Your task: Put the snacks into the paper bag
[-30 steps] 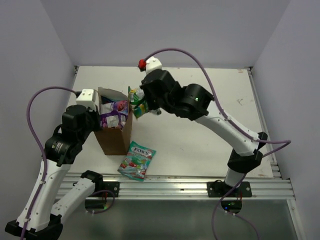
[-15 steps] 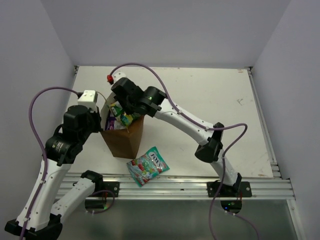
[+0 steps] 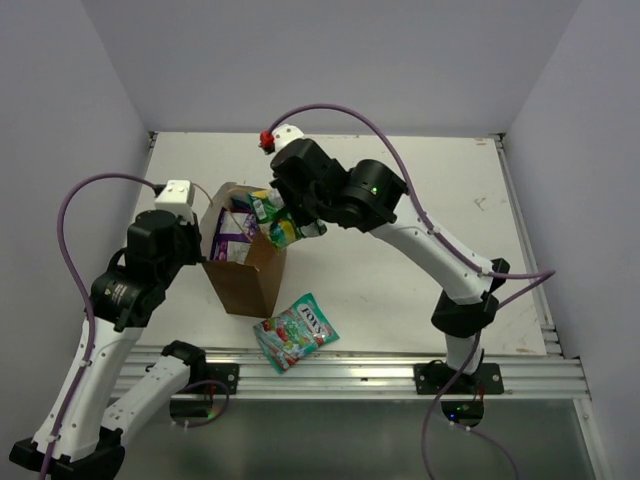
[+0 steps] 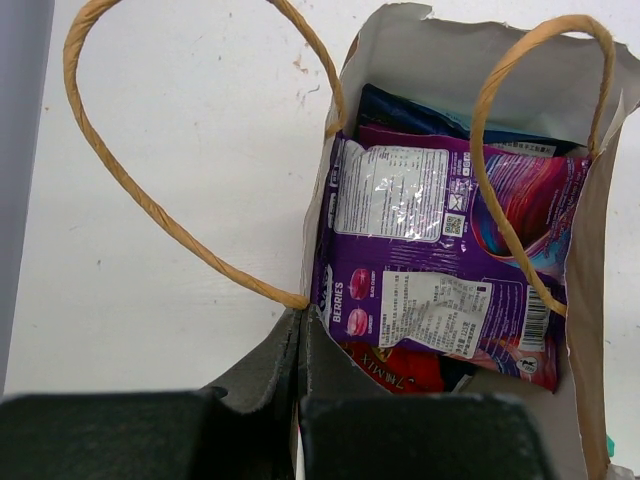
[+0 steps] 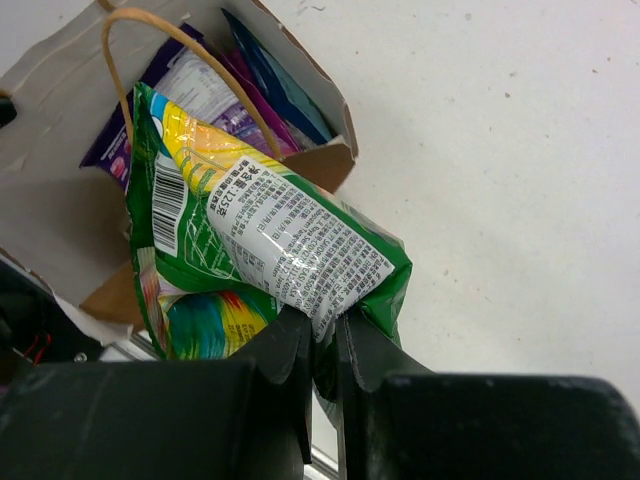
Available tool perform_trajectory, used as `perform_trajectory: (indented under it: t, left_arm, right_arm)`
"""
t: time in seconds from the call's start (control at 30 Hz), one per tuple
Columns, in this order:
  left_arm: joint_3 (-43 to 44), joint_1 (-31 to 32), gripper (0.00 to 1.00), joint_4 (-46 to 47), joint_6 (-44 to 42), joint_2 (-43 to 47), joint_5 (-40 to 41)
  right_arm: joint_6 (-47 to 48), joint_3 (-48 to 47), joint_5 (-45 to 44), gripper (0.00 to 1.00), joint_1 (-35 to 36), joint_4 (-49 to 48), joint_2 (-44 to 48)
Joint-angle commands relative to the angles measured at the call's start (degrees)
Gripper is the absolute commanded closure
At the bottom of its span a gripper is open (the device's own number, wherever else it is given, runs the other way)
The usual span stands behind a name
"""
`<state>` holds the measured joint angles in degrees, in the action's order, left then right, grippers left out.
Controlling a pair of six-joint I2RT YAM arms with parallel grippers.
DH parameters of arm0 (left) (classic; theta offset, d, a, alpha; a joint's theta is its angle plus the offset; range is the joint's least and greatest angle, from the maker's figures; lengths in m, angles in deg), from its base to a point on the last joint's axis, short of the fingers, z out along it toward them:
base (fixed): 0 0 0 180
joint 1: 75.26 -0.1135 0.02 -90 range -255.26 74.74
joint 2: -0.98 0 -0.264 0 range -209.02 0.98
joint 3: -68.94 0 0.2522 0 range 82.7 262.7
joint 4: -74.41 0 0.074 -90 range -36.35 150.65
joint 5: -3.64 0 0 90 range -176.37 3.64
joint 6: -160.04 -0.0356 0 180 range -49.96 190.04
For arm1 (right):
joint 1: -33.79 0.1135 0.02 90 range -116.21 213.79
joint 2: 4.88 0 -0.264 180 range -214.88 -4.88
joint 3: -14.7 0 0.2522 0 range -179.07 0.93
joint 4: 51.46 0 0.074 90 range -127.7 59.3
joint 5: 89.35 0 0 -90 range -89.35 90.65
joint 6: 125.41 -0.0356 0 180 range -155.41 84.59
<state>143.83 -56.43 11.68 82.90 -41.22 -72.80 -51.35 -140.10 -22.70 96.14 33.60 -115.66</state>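
Observation:
The brown paper bag (image 3: 248, 275) stands open at the left of the table, leaning a little. My left gripper (image 3: 207, 240) is shut on the bag's left wall (image 4: 318, 230), right at a string handle's root (image 4: 290, 298). Inside lie a purple berries packet (image 4: 440, 250), a red one (image 4: 415, 370) and a blue one (image 4: 420, 112). My right gripper (image 5: 322, 325) is shut on a green snack packet (image 5: 260, 235), which hangs over the bag's right rim (image 3: 272, 220). A teal-pink packet (image 3: 296, 332) lies flat on the table in front of the bag.
The aluminium rail (image 3: 380, 368) runs along the table's near edge, just below the teal-pink packet. Grey walls close in the table on three sides. My right arm (image 3: 440, 255) stretches across the table's middle towards the bag.
The right gripper carried the green packet left over the bag's mouth, then drew back to its right rim. The bag shifted right and tilted, and the teal-pink packet slid and turned.

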Motion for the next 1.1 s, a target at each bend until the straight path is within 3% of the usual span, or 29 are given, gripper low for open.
perform_trajectory:
  t: [0.0, 0.1, 0.27, 0.47, 0.53, 0.83, 1.07]
  left_arm:
    - [1.63, 0.15, 1.00, 2.48, -0.38, 0.10, 1.03]
    - [1.89, 0.15, 1.00, 2.21, -0.56, 0.18, 1.12]
    - [1.54, 0.15, 1.00, 2.04, -0.56, 0.62, 1.29]
    - [1.54, 0.15, 1.00, 2.12, -0.56, 0.36, 0.85]
    - [1.54, 0.15, 1.00, 2.12, -0.56, 0.36, 0.76]
    - [1.72, 0.15, 1.00, 1.86, -0.56, 0.88, 1.38]
    - [1.46, 0.15, 1.00, 1.86, -0.65, 0.97, 1.73]
  right_arm:
    - [-2.77, -0.40, -1.69, 1.00, 0.32, 7.26, 3.99]
    - [-2.60, 3.13, -3.88, 1.00, 0.41, 5.86, 7.33]
    - [1.16, -2.41, -14.05, 1.00, 0.41, -0.09, 8.12]
    - [8.46, 8.31, -22.08, 1.00, 0.32, -32.25, 10.94]
    - [11.45, 6.93, -22.17, 1.00, 0.41, -39.54, 8.49]
    - [20.78, -2.13, -16.65, 1.00, 0.32, -55.21, -7.77]
    - [19.82, 1.46, -13.39, 1.00, 0.32, -54.97, -9.28]
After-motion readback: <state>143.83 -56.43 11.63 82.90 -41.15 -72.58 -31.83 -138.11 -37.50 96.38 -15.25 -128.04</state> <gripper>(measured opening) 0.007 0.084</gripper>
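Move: The right hand holds the green snack pack; the paper bag's open mouth is centred roughly 13 cm to its left, 5 cm ahead and 8 cm lower. A purple packet on top of the load lies about 15 cm left, 4 cm ahead and 15 cm down, while the Fox's bag is on the table some 13 cm back, 3 cm left and 34 cm below. From the left hand at the bag's left rim, the mouth's middle is about 8 cm ahead and 8 cm right, about level. The right hand keeps its pinch on the green snack pack and first swings about 4 cm to the right, away from the paper bag, then climbs some 12 cm while going forward, its fingers tipping up about 30 degrees towards level. It then sweeps back left over the far side of the paper bag's mouth, sinking about 8 cm at the end and finishing some 11 cm farther forward and 10 cm farther left than it began, as the shut left fingers stay still and keep hold of the left rim. ##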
